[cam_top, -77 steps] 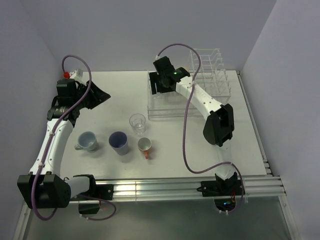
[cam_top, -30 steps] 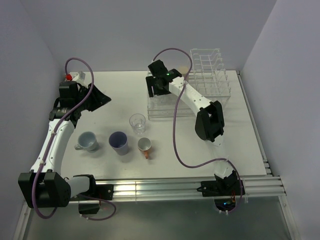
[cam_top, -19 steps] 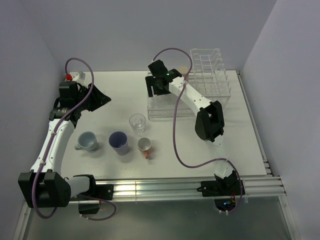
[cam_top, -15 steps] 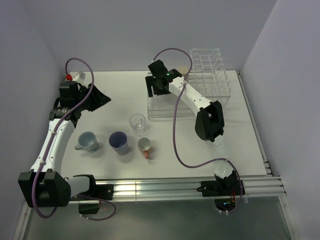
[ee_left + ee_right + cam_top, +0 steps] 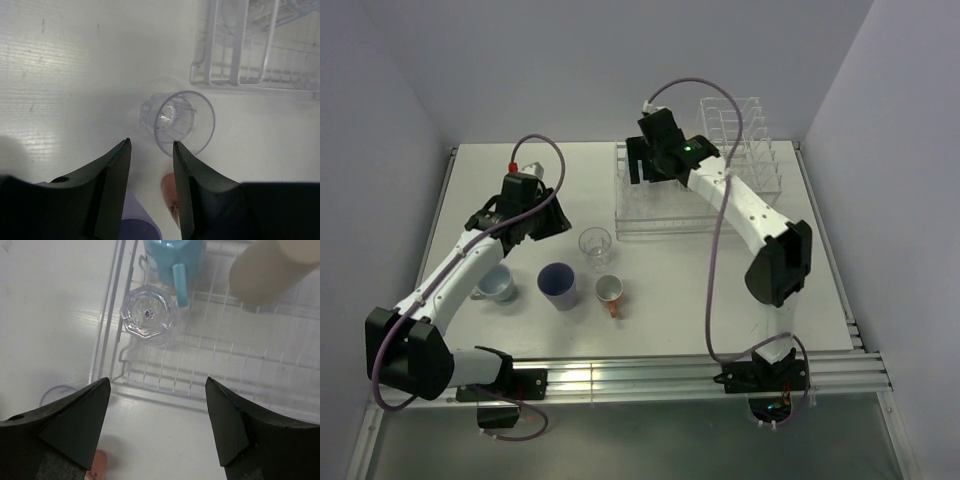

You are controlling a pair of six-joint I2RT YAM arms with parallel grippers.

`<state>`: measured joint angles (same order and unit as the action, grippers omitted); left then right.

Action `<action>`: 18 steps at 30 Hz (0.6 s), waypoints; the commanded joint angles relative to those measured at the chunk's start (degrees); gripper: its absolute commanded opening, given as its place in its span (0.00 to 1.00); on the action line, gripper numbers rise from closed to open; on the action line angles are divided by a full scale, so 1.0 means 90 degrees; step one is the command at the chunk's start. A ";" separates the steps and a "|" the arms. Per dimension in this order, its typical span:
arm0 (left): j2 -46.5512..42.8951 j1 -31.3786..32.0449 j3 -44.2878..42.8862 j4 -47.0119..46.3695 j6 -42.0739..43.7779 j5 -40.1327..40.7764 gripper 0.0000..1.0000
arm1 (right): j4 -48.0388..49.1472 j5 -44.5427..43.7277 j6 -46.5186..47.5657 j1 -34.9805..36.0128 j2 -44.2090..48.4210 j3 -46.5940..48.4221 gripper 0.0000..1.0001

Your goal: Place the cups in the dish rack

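A clear glass (image 5: 595, 246) (image 5: 178, 123) stands upright on the table, just ahead of my left gripper (image 5: 550, 215) (image 5: 150, 152), which is open with nothing between its fingers. Nearer the arms stand a purple cup (image 5: 557, 283), a grey-blue mug (image 5: 498, 283) and an orange-handled mug (image 5: 609, 291). My right gripper (image 5: 648, 168) (image 5: 157, 387) hangs open and empty over the left end of the dish rack (image 5: 665, 215) (image 5: 235, 365). In the rack's low section sit an upturned clear glass (image 5: 148, 314), a light blue cup (image 5: 175, 257) and a tan cup (image 5: 267, 270).
The rack's taller section of dividers (image 5: 740, 140) rises at the back right. Walls close in the table on the left, back and right. An aluminium rail (image 5: 650, 375) runs along the near edge.
My left arm has swung from the far left in toward the clear glass on the table. My right gripper has opened wider and risen a little above the rack's left end.
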<state>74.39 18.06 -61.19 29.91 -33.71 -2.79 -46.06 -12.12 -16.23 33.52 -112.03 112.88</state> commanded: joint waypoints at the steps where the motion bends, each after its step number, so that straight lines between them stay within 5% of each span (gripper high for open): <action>1: 0.0171 0.0209 0.0128 0.0085 -0.0053 0.0710 0.45 | 0.0459 -0.0177 -0.0043 0.0074 0.1029 -0.0343 0.84; 18: 0.1538 0.1147 -0.0252 -0.0062 -0.0453 0.1490 0.42 | 0.0802 -0.0245 -0.0072 0.0231 0.2945 -0.1712 0.85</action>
<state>87.00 27.55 -60.49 30.46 -36.73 7.51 -41.45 -12.88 -16.69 35.18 -89.27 98.00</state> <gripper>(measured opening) 0.430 0.846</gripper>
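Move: The clear cup still standing on the table is about 7 cm to the right of the left hand, 2 cm ahead and some 12 cm below. Around it, at much the same depth from that hand, are the purple cup 7 cm back and 2 cm left, and the orange-handled cup 8 cm back and 10 cm right. From the right hand, that clear cup is roughly 9 cm back and 15 cm left, while the racked clear cup is 4 cm ahead, 3 cm left and 12 cm below. The left hand sinks about 8 cm and drifts some 3 cm right towards the standing clear cup, its wrist tipping steeper and its left side rising, until the half-open fingers, not closing, come down close beside the rim's left edge. Meanwhile the empty right hand, already off the racked cup, rises about 9 cm, then keeps drawing back and slightly right, fingers still wide open and tipping up some 10 degrees. ##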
